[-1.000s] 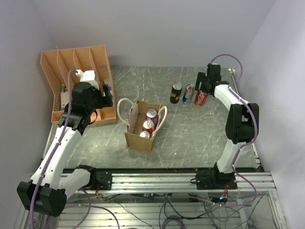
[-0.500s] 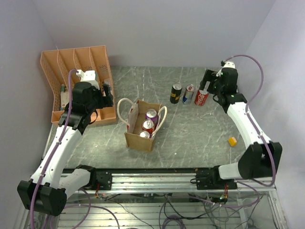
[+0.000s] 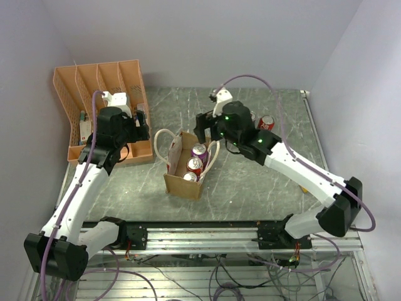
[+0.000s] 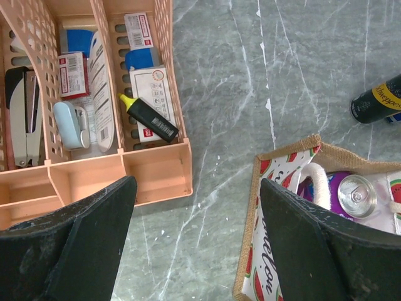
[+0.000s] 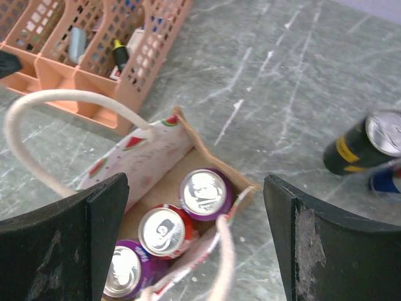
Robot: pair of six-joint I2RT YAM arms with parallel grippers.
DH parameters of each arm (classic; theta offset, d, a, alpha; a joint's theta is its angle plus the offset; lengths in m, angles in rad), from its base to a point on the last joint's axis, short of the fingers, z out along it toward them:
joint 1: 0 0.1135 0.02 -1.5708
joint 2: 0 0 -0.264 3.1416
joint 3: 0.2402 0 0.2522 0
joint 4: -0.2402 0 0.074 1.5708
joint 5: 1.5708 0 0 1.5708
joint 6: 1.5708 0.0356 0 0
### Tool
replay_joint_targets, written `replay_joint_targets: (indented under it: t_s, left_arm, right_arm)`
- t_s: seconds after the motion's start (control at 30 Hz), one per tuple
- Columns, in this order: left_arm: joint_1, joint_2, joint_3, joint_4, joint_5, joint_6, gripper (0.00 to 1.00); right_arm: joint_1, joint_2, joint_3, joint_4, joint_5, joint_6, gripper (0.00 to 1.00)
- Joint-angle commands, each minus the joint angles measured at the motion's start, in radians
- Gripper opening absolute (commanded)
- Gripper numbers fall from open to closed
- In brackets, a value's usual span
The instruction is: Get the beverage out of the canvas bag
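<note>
The canvas bag stands mid-table, tan with a watermelon-print lining and cream rope handles. Three beverage cans stand upright inside: a purple one, a red one and another purple one. My right gripper hovers open over the bag's far end, and in its wrist view the gripper holds nothing while its jaws straddle the cans from above. My left gripper is open and empty between the rack and the bag; seen from its wrist, the left gripper is over bare table beside the bag's rim.
An orange slotted rack with office items sits at the back left. A black can stands behind the bag. A red can stands on the table at the back right, and beside it a blue can shows partly.
My right arm let go of the red can at the back right, swung left and now hangs over the bag with its jaws wider. The left arm has not moved.
</note>
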Motion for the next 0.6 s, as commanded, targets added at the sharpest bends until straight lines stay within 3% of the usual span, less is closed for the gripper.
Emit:
replay_joint_targets:
  t_s: [0.0, 0.27, 0.57]
  left_arm:
    - [0.002, -0.023, 0.009, 0.018, -0.030, -0.004, 0.91]
    - [0.005, -0.050, 0.006, 0.019, -0.062, -0.011, 0.91]
    - [0.009, -0.048, 0.008, 0.019, -0.041, -0.012, 0.90]
  right_arm:
    - [0.104, 0.096, 0.106, -0.077, 0.115, -0.027, 0.88]
    - [0.218, 0.239, 0.145, -0.142, 0.318, 0.065, 0.86]
    - [0.222, 0.327, 0.160, -0.197, 0.342, 0.181, 0.85]
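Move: The far purple can in the canvas bag lies about 5 cm ahead of the right hand, 4 cm to its left and some 19 cm below. At the same depth, the red can is about 1 cm back and 6 cm left of the hand, and the near purple can roughly 7 cm back and 8 cm left. The black can stands about 18 cm ahead and 12 cm right. From the left hand, the far purple can is about 4 cm ahead, 21 cm right and 17 cm down. The far purple can is approached from above by the open, empty right hand, which first swings on left about 6 cm while easing back a little, then sinks nearly 10 cm towards the bag's mouth. Its left side dips some 15 degrees and the fingertips tip further down, the fingers staying wide open and still above the cans. ##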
